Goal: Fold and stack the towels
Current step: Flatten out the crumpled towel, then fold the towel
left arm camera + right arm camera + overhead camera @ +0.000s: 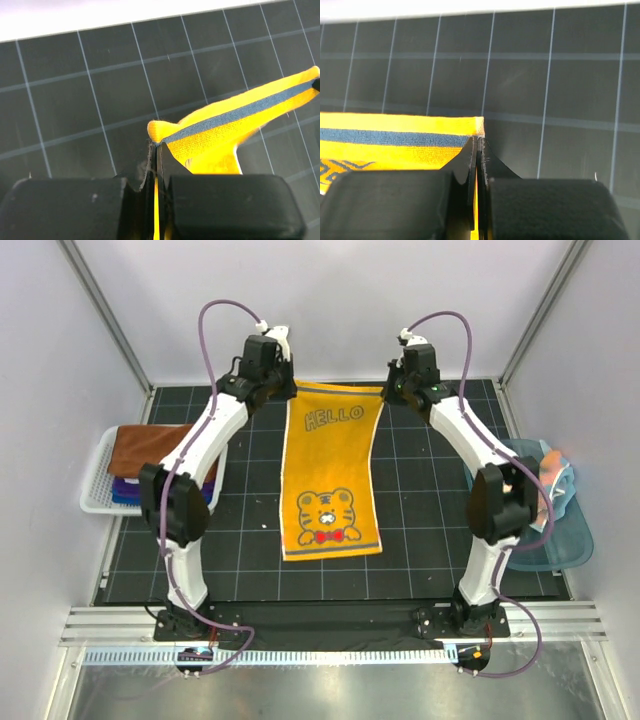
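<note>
An orange towel (332,475) with "HELLO" and a tiger face lies stretched lengthwise down the middle of the black grid mat. My left gripper (291,390) is shut on its far left corner, and the orange towel's corner (162,131) pokes out past the pinched jaws. My right gripper (386,390) is shut on the far right corner; there the orange towel's blue-striped hem (400,137) runs off to the left. The far edge is lifted high; the near end rests flat on the mat.
A white slatted basket (97,490) at the left holds a rust-brown towel (150,445) over purple and blue ones. A teal tub (575,535) at the right holds more cloth (556,472). The mat's far edge meets the white back wall.
</note>
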Tool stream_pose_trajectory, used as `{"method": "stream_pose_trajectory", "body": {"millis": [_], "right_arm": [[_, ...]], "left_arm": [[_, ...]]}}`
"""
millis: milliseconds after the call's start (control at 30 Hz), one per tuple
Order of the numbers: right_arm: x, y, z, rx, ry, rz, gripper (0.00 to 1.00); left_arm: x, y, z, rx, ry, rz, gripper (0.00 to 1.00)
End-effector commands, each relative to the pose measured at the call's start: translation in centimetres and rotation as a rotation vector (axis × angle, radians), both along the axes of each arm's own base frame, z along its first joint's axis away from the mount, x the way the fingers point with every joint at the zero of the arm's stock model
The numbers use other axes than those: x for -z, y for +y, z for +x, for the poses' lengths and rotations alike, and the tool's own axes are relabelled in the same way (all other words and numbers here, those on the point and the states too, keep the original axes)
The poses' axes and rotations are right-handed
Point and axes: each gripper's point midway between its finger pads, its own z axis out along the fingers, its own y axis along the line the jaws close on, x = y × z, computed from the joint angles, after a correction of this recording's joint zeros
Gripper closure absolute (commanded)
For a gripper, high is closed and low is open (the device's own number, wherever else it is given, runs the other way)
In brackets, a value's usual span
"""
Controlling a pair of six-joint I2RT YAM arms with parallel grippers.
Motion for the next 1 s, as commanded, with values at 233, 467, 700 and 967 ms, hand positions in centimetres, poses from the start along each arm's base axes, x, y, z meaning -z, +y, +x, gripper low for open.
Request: {"method": "stream_pose_trajectory", "body": {"millis": [233, 467, 700, 967], "right_arm": [[-1.3, 0.3, 6.3, 0.034, -0.154, 0.041, 0.99], [-0.3, 0.4, 2.3, 0.016, -0.111, 0.086, 0.99], [1.1, 0.4, -2.9, 0.010, -0.078, 0.105, 0.99], [3.5, 1.0, -7.8, -0.009, -0.023, 0.104, 0.99]], "left_arm": [[0.4, 0.7, 6.2, 0.018, -0.090, -0.107, 1.00], [3.4, 1.6, 3.6, 0.006, -0.040, -0.097, 1.00], [5.8, 2.6, -0.4, -0.013, 0.024, -0.133, 1.00], [6.7, 3.2, -4.5, -0.024, 0.065, -0.172, 1.00]]}}
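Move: The fingers of both hands already hold the yellow towel's far corners. The towel's tiger print lies about 25 cm back from the left hand, 8 cm to its right and 14 cm below; from the right hand it is some 26 cm back, 16 cm to the left and 11 cm lower. The brown towel in the basket is roughly 36 cm left of the left hand and 10 cm back; the blue bin is about 31 cm right of the right hand and 24 cm back. Forward and down together first: both hands carry the held corners about 5 cm farther out while sinking, then draw back towards the tiger print, the left some 9 cm, the right about 12 cm. They keep sinking for much of the pull, the left clearly more and tipping slightly down, and rise a little at the end, fingers still shut on the yellow towel. ##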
